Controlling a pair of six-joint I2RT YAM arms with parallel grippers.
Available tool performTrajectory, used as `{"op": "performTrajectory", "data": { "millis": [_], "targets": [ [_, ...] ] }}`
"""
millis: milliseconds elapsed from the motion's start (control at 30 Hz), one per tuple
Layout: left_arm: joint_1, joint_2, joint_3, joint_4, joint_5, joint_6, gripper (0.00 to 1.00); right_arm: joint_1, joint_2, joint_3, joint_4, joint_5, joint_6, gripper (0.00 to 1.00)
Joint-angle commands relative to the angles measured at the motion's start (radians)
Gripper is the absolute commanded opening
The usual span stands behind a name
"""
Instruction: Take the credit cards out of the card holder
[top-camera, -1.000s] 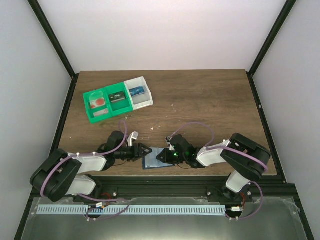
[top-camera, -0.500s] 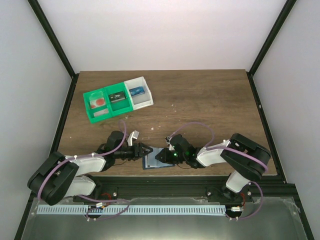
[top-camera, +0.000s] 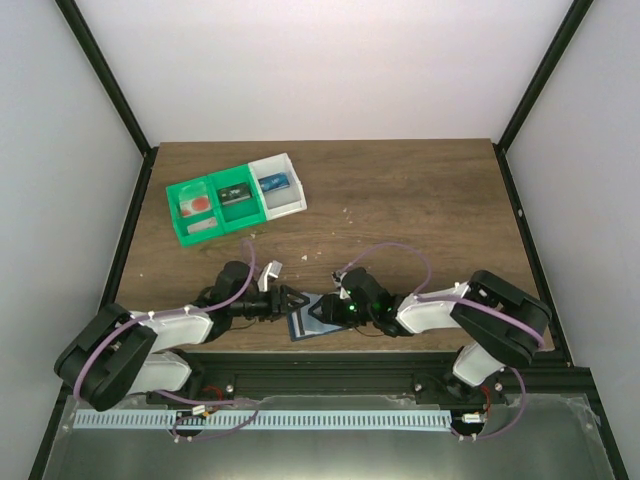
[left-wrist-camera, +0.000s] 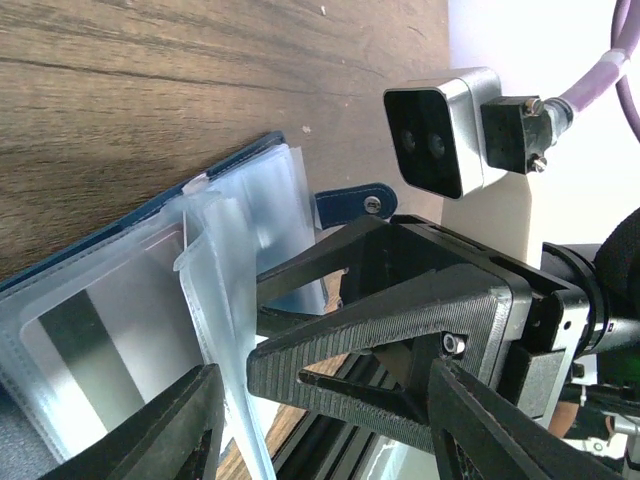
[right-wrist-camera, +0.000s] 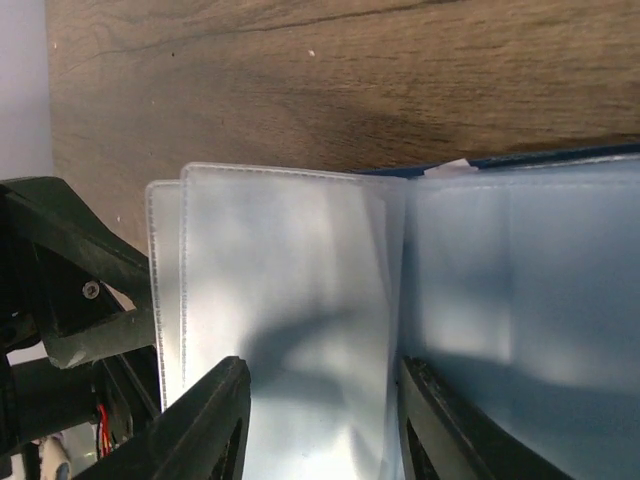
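Note:
The blue card holder (top-camera: 303, 322) lies open near the table's front edge, between both grippers. In the left wrist view its clear sleeves (left-wrist-camera: 120, 300) fan out, and a pale grey credit card (left-wrist-camera: 85, 345) shows inside one. One sleeve stands upright between the spread jaws of my left gripper (left-wrist-camera: 320, 435), which is open. My right gripper (left-wrist-camera: 400, 330) reaches in from the opposite side, close against it. In the right wrist view my right gripper (right-wrist-camera: 325, 425) is open around two upright, overlapping sleeves (right-wrist-camera: 280, 280) of the card holder (right-wrist-camera: 530, 300), with nothing pinched.
A green-and-white three-compartment tray (top-camera: 235, 195) holding small items stands at the back left. The black frame rail (top-camera: 330, 362) runs just in front of the card holder. The left gripper's body (right-wrist-camera: 70, 290) sits close at the sleeves' left edge.
My right gripper's jaws have spread apart from nearly shut and the arm has barely moved. The card holder has shifted slightly. The left gripper has kept its opening.

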Motion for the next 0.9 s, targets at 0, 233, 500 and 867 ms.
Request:
{"op": "performTrajectory", "data": {
  "millis": [0, 233, 500, 867],
  "targets": [
    [-0.010, 0.006, 0.029, 0.014, 0.011, -0.001, 0.58, -0.005, -0.032, 0.006, -0.042, 0.032, -0.014, 0.44],
    [-0.028, 0.039, 0.046, 0.048, 0.008, -0.013, 0.58, -0.005, -0.066, 0.006, -0.081, 0.058, -0.021, 0.58],
    [-0.046, 0.059, 0.070, 0.060, 0.009, -0.020, 0.58, -0.013, -0.144, 0.000, -0.160, 0.107, -0.036, 0.67],
    [-0.066, 0.108, 0.084, 0.130, 0.012, -0.046, 0.58, -0.016, -0.235, 0.002, -0.277, 0.194, -0.077, 0.67]
  ]
}}
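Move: The raised clear sleeves of the card holder stand between the left hand's open fingers, roughly 2 cm to its right, 1 cm back and 2 cm below its hand point. From the right hand they are about 2 cm to the left, level front to back and in height. The open card holder's middle lies some 3 cm back, 4 cm right and 6 cm below the left hand; the card with the dark stripe is about 4 cm back from that hand, 1 cm left and 6 cm down. Rightward and up, the right hand backs off the raised sleeves by about 4 cm in all, its already parted fingers spreading much wider while the wrist tips up slightly. The left hand follows to the right by some 2 cm into the sleeves, its half-open gap unchanged and the sleeve edges still between its fingers. ##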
